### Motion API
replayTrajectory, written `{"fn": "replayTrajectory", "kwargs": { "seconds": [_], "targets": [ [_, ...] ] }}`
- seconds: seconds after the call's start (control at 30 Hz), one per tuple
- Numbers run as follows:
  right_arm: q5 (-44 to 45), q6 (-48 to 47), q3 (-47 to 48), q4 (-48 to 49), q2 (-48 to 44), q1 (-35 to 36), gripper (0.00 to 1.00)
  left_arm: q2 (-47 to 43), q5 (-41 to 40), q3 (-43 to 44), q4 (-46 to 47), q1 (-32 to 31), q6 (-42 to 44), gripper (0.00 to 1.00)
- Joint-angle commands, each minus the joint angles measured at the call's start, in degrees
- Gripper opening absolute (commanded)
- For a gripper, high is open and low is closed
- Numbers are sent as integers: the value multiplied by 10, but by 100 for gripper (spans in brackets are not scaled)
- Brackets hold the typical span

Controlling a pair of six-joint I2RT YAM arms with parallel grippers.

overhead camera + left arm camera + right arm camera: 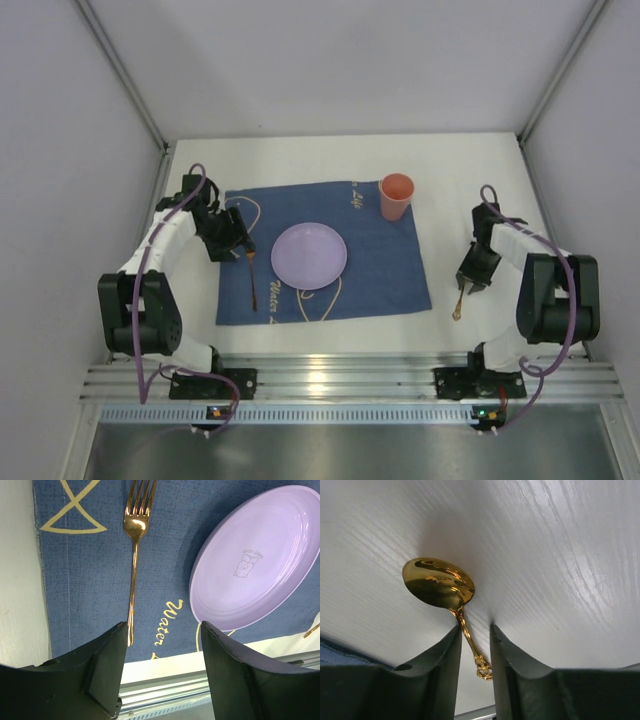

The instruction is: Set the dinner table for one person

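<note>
The white dinner table [300, 150] carries a dark blue placemat [390, 270] with a lilac plate [309, 255] in its middle and a salmon cup [396, 196] at its far right corner. A gold fork [134, 555] lies on the mat left of the plate [255, 565]. My left gripper [162, 625] hangs open over the mat's left part, near the fork's head, holding nothing. A gold spoon [439, 585] lies on the bare table right of the mat. My right gripper [475, 627] straddles its handle with narrow jaws. The handle touches the left finger, with a gap to the right one.
The ribbed aluminium rail [330, 380] runs along the near edge, with both arm bases bolted to it. White walls enclose the table on three sides. The spoon [458, 305] lies close to the right arm's base.
</note>
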Motion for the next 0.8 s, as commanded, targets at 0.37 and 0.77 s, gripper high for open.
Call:
{"fn": "replayTrajectory", "kwargs": {
  "seconds": [0.37,0.77],
  "targets": [
    [62,-43,42,62,111,-11,0,11,11,1,36,2,-6,64],
    [144,-64,311,-132,-9,137,0,-61,-1,-4,73,2,-32,63]
  ]
}}
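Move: The spoon lies almost under the right hand, its middle about 2 cm back, 1 cm left and 1 cm below, with the neck end of its handle between the part-closed fingers. From this hand the cup stands some 15 cm ahead and 16 cm left, and the plate on the mat lies about 6 cm ahead and 33 cm left. From the left hand the spoon is roughly 45 cm to the right, 8 cm back and 10 cm below. The right hand eases about 1 cm forward, low over the table, and shuts its part-closed fingers fully, pinching the spoon's handle just behind the bowl. It pauses there briefly, then, keeping the pinch, speeds up and away from the table and forward alongside the mat's right edge, ending some 8 cm higher and 9 cm farther out, while the wrist tilts and turns about 10 degrees counter-clockwise. ##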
